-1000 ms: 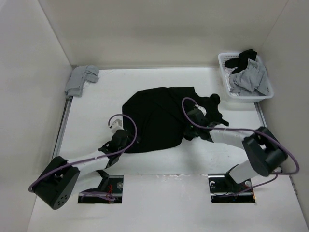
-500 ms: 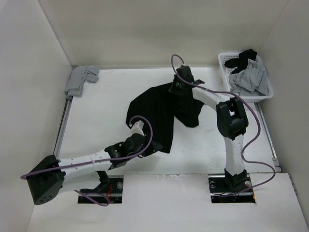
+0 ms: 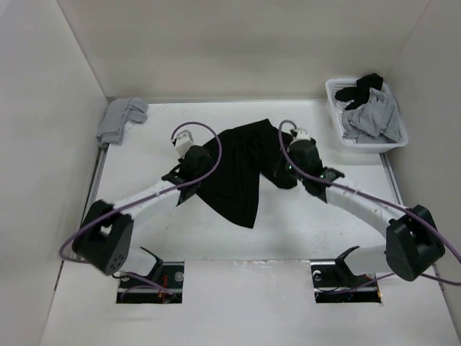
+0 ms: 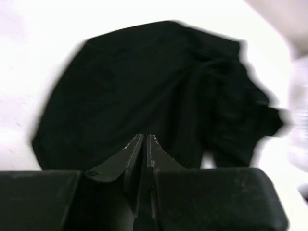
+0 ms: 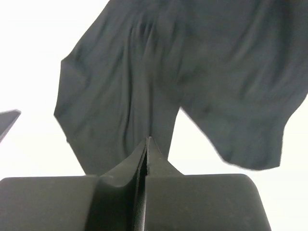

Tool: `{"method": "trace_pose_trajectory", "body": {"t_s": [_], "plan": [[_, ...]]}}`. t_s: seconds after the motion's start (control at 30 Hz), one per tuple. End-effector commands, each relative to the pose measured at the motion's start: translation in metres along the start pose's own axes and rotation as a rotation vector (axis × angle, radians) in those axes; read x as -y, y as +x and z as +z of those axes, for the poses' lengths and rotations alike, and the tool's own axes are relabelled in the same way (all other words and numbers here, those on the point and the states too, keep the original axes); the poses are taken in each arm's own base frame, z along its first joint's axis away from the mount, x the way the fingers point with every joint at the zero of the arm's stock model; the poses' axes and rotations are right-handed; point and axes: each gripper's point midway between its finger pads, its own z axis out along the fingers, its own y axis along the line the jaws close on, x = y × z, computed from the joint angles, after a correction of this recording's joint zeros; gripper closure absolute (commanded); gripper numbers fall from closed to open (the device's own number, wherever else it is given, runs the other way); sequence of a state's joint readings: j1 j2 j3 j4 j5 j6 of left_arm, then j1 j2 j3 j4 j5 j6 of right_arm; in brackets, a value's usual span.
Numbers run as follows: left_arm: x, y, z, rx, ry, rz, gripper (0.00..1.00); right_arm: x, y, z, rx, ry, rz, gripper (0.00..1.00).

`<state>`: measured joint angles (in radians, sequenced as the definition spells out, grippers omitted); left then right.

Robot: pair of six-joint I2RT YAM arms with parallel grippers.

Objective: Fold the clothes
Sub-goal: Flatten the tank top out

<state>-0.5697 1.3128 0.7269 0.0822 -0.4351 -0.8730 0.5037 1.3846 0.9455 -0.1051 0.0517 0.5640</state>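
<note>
The clothes [image 3: 241, 173], a plain black shirt-like garment, sit bunched mid-table with a pointed corner toward the near edge. My left gripper [image 3: 202, 171] is at its left edge and my right gripper [image 3: 288, 175] at its right edge. The left wrist view is blurred: the left gripper [image 4: 145, 137] has its jaws almost together, tips above the black cloth [image 4: 144, 82]. In the right wrist view, the right gripper [image 5: 147, 140] is shut, and the cloth [image 5: 125, 82] lies below its tips.
A white basket [image 3: 371, 145] with grey and black garments stands at the back right. A light grey garment [image 3: 122, 119] lies in the back left corner. White walls enclose the table on three sides.
The left arm swung from the garment's near edge to its left side. The right arm came back from the far edge to the right side. The garment has been drawn into a narrower shape.
</note>
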Motion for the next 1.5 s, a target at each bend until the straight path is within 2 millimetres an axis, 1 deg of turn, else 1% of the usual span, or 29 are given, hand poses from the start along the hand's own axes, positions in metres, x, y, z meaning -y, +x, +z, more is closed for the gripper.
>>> {"method": "trace_pose_trajectory", "body": {"t_s": [0.0, 0.03, 0.07, 0.1, 0.13, 0.2, 0.27, 0.4, 0.53, 0.63, 0.8, 0.93, 1.03, 1.17, 1.33, 1.47], "plan": [[-0.011, -0.002, 0.028, 0.013, -0.102, 0.193, 0.93, -0.022, 0.043, -0.003, 0.010, -0.125, 0.044, 1.00], [-0.011, -0.001, 0.035, 0.020, -0.119, 0.228, 0.90, -0.029, 0.054, -0.006, 0.002, -0.155, 0.050, 1.00], [-0.012, -0.002, 0.040, 0.026, -0.135, 0.250, 0.89, -0.037, 0.070, -0.011, -0.017, -0.187, 0.044, 1.00], [-0.013, -0.002, 0.045, 0.032, -0.162, 0.278, 0.84, -0.042, 0.084, -0.014, -0.034, -0.212, 0.039, 0.97], [-0.014, 0.000, 0.050, 0.042, -0.183, 0.303, 0.79, -0.047, 0.096, -0.018, -0.049, -0.236, 0.036, 0.91], [-0.012, 0.001, 0.055, 0.057, -0.203, 0.327, 0.74, -0.055, 0.119, -0.024, -0.074, -0.269, 0.027, 0.81], [-0.010, 0.001, 0.060, 0.077, -0.226, 0.363, 0.72, -0.057, 0.136, -0.027, -0.091, -0.295, 0.029, 0.78], [-0.009, 0.010, 0.073, 0.082, -0.268, 0.416, 0.71, -0.060, 0.155, -0.028, -0.122, -0.329, 0.063, 0.78], [-0.015, 0.024, 0.085, 0.049, -0.289, 0.435, 0.71, -0.064, 0.163, -0.032, -0.126, -0.353, 0.068, 0.78], [-0.021, 0.025, 0.090, 0.044, -0.313, 0.436, 0.72, -0.068, 0.160, -0.040, -0.112, -0.379, 0.070, 0.78], [-0.025, 0.024, 0.102, 0.042, -0.328, 0.427, 0.72, -0.072, 0.158, -0.053, -0.098, -0.419, 0.067, 0.78], [-0.030, 0.033, 0.109, 0.013, -0.332, 0.436, 0.72, -0.078, 0.158, -0.062, -0.089, -0.448, 0.069, 0.78], [-0.031, 0.038, 0.110, 0.006, -0.328, 0.421, 0.71, -0.081, 0.160, -0.064, -0.093, -0.456, 0.059, 0.78], [-0.029, 0.039, 0.113, 0.004, -0.319, 0.414, 0.70, -0.091, 0.169, -0.062, -0.120, -0.471, 0.038, 0.78], [-0.024, 0.039, 0.116, 0.006, -0.300, 0.405, 0.68, -0.104, 0.187, -0.059, -0.161, -0.494, 0.021, 0.78], [-0.020, 0.039, 0.114, 0.011, -0.278, 0.393, 0.68, -0.110, 0.200, -0.054, -0.191, -0.501, 0.011, 0.79]]}}
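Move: Below the left hand, some 12 cm down and 7 cm straight ahead, is the left-side patch of the tank top. The top's left shoulder corner is about 13 cm ahead and 4 cm right, at the same drop. From the right hand, the near hem corner lies roughly 15 cm back, 9 cm left and 15 cm down. The top's right flap is almost underneath that hand, 1 cm back and 4 cm right. Down about 11 cm and forward some 7 cm goes the left hand onto the tank top's left side, rolling its left side up about 30 degrees as its fingers part a little, then it stays there. The right hand swings back and left, sinking, away from the flap to over the near hem corner; it rises a few centimetres and dips again, turning counter-clockwise, fingers slightly opened and still above the cloth. ##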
